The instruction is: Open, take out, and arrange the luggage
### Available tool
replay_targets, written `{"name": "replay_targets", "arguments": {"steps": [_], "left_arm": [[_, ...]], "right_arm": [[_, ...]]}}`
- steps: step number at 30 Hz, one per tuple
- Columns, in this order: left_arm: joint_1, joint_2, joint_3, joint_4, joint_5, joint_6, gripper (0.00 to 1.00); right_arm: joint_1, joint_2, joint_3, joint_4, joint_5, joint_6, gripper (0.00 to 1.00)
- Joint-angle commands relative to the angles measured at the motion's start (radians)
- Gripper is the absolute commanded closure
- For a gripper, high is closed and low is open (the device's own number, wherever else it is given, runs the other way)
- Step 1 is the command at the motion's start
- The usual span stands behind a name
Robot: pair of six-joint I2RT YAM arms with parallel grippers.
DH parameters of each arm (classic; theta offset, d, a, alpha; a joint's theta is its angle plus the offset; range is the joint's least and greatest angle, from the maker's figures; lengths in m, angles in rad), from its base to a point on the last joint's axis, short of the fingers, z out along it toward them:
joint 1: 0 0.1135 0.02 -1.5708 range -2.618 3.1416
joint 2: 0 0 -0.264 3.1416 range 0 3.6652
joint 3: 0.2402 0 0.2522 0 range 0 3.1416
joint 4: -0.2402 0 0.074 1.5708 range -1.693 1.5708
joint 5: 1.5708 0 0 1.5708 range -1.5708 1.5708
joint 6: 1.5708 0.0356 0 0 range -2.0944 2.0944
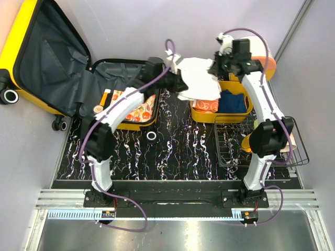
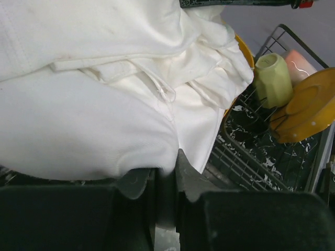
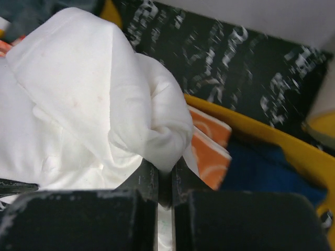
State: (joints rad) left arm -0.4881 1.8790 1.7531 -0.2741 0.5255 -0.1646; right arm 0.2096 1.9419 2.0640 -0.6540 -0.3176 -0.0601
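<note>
The yellow luggage point(image 1: 26, 57) lies open at the back left. Its lid leans up, and its dark grey lined base point(image 1: 118, 73) holds an orange-patterned cloth point(image 1: 140, 107). A white cloth point(image 1: 198, 78) hangs in the air between both arms, above a yellow basket point(image 1: 230, 118). My left gripper point(image 1: 180, 82) is shut on the cloth's left side, with fabric point(image 2: 104, 110) pinched at the fingertips of that gripper point(image 2: 166, 163). My right gripper point(image 1: 216, 68) is shut on the right side, with a bunched fold point(image 3: 157, 130) clamped between the jaws of that gripper point(image 3: 165, 168).
The basket point(image 3: 251, 130) holds an orange folded cloth point(image 3: 212, 151) and a blue one point(image 3: 261, 170). A wire rack point(image 1: 261, 151) at the right carries a green cup point(image 2: 272, 81) and a yellow plate point(image 2: 309, 104). A small round wheel is at the luggage's front edge.
</note>
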Motion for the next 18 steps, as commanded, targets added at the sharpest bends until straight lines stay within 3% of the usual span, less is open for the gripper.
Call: {"name": "replay_targets", "arguments": {"steps": [1,9,18], "left_arm": [[-0.119,0.147,0.081,0.196,-0.012,-0.098,1.0],[-0.207,0.457,0.276,0.361,-0.101,-0.219,1.0],[-0.242,0.499,0.293,0.326,-0.081,-0.191,1.0]], "right_arm": [[-0.132,-0.119,-0.14,0.069,-0.021,-0.095,1.0],[-0.28,-0.098,-0.355,0.241,0.0,-0.161,1.0],[-0.352,-0.037,-0.363,0.177,0.035,-0.267,1.0]]}}
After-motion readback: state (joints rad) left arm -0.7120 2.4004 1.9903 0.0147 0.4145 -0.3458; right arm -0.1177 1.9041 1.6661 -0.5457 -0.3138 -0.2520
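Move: Stretched between both hands, the white cloth is bound for the yellow basket, whose middle lies about 24 cm to the left hand's right, 3 cm ahead and 20 cm below. From the right hand the basket's middle is some 9 cm to the right, 6 cm back and 19 cm down. The orange cloth in it lies about 15 cm right of the left hand and 1 cm ahead; the navy cloth sits 16 cm right of the right hand and 6 cm back, both 20 cm below. Carrying the white cloth between them in a kept pinch, both hands sweep together to the right, about 16 to 18 cm, and sink some 13 to 14 cm, bringing the cloth down into the basket. Sideways travel leads at first, then both ease to a near stop. The right hand also tips down about 10 degrees and swings clockwise by as much. ##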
